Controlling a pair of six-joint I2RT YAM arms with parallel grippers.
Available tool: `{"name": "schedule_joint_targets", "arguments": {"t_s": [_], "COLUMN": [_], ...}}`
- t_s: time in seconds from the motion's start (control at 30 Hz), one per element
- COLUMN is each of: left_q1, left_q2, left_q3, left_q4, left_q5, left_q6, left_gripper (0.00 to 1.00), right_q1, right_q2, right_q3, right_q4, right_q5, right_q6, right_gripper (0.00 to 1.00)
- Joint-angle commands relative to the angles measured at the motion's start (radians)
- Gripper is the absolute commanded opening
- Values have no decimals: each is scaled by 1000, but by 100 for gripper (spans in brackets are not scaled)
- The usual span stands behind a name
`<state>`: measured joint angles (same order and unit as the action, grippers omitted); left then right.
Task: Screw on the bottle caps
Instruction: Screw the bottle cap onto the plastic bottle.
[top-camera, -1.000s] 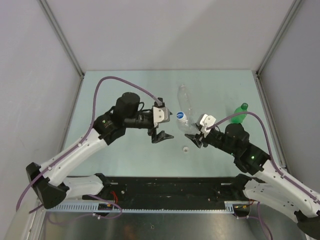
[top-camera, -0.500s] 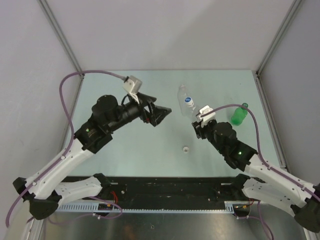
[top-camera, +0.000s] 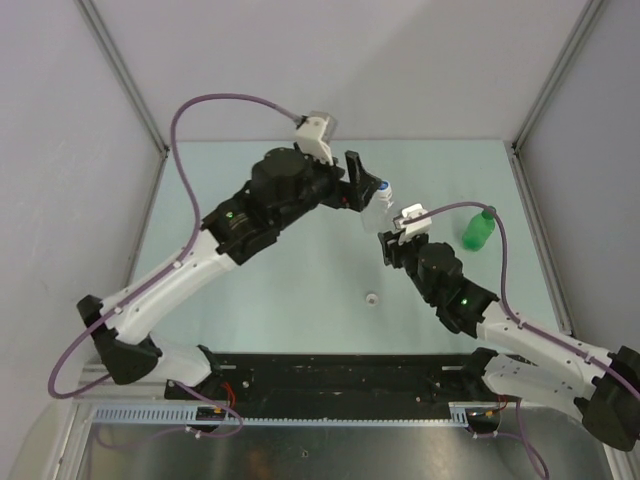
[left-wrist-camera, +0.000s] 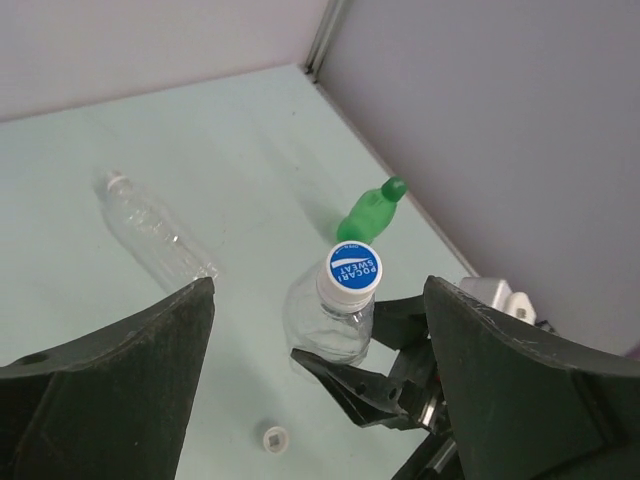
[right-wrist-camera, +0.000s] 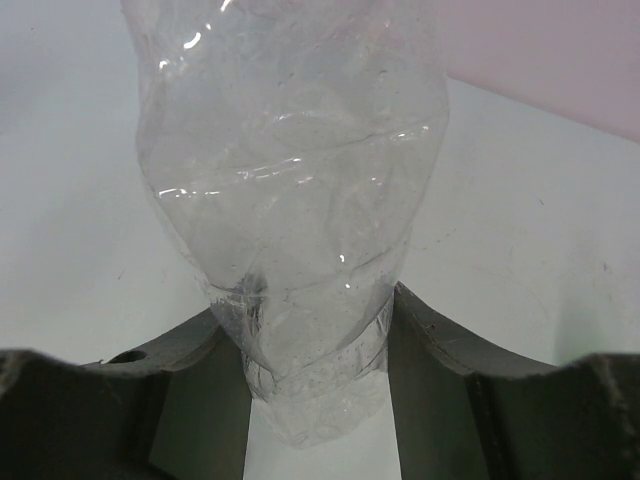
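My right gripper is shut on the lower body of a clear ribbed bottle and holds it upright above the table. The right wrist view shows that bottle pinched between both fingers. A white cap with a blue top sits on its neck. My left gripper stands open, its fingers wide on either side of the cap and not touching it. A loose white cap lies on the table in front. The green bottle stands at the right with its green cap on.
Another clear bottle lies on its side on the table behind; in the top view my left arm hides it. Grey walls with metal corner posts enclose the pale green table. The right wall runs close behind the green bottle.
My left arm swung up and to the right, bringing its open gripper over the capped bottle. My right gripper carried that bottle a little back and stood it more upright.
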<state>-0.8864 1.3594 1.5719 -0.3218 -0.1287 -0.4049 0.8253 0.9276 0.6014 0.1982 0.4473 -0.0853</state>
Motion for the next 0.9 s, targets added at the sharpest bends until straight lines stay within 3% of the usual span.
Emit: {"name": "schedule_joint_targets", "arguments": {"t_s": [0.0,0.33,0.87], "left_q1": [-42,-88,-104], "left_q2": [49,174,209], "left_q3": [81,162,160], "left_q4": [-29,-29,-30], "left_q5": [-125,-158,-168], "left_q6": [26,48,54], "left_gripper": [89,81,61], "right_q1": [-3,-15,-30], "right_q2": [16,55,17], "right_q3": [1,3,3], "right_q4": [88,102,99], "right_q5": [9,-31,-42], "right_q6": [31,34,34], "right_gripper": [0,0,0]}}
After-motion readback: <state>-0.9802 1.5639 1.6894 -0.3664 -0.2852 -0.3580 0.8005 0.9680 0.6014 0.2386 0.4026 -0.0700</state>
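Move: The capped plastic bottle is in the right hand; its cap is about 5 cm to the left hand's right, 2 cm ahead and 6 cm below. From the right hand this cap is some 12 cm up, 4 cm ahead and 3 cm left. From the left hand, the lying clear bottle is roughly 16 cm ahead, 5 cm right; the loose table cap 10 cm back, 4 cm right; both about 40 cm down. The left hand goes about 5 cm right and down to the held bottle's cap, its fingers partly closing around it. ##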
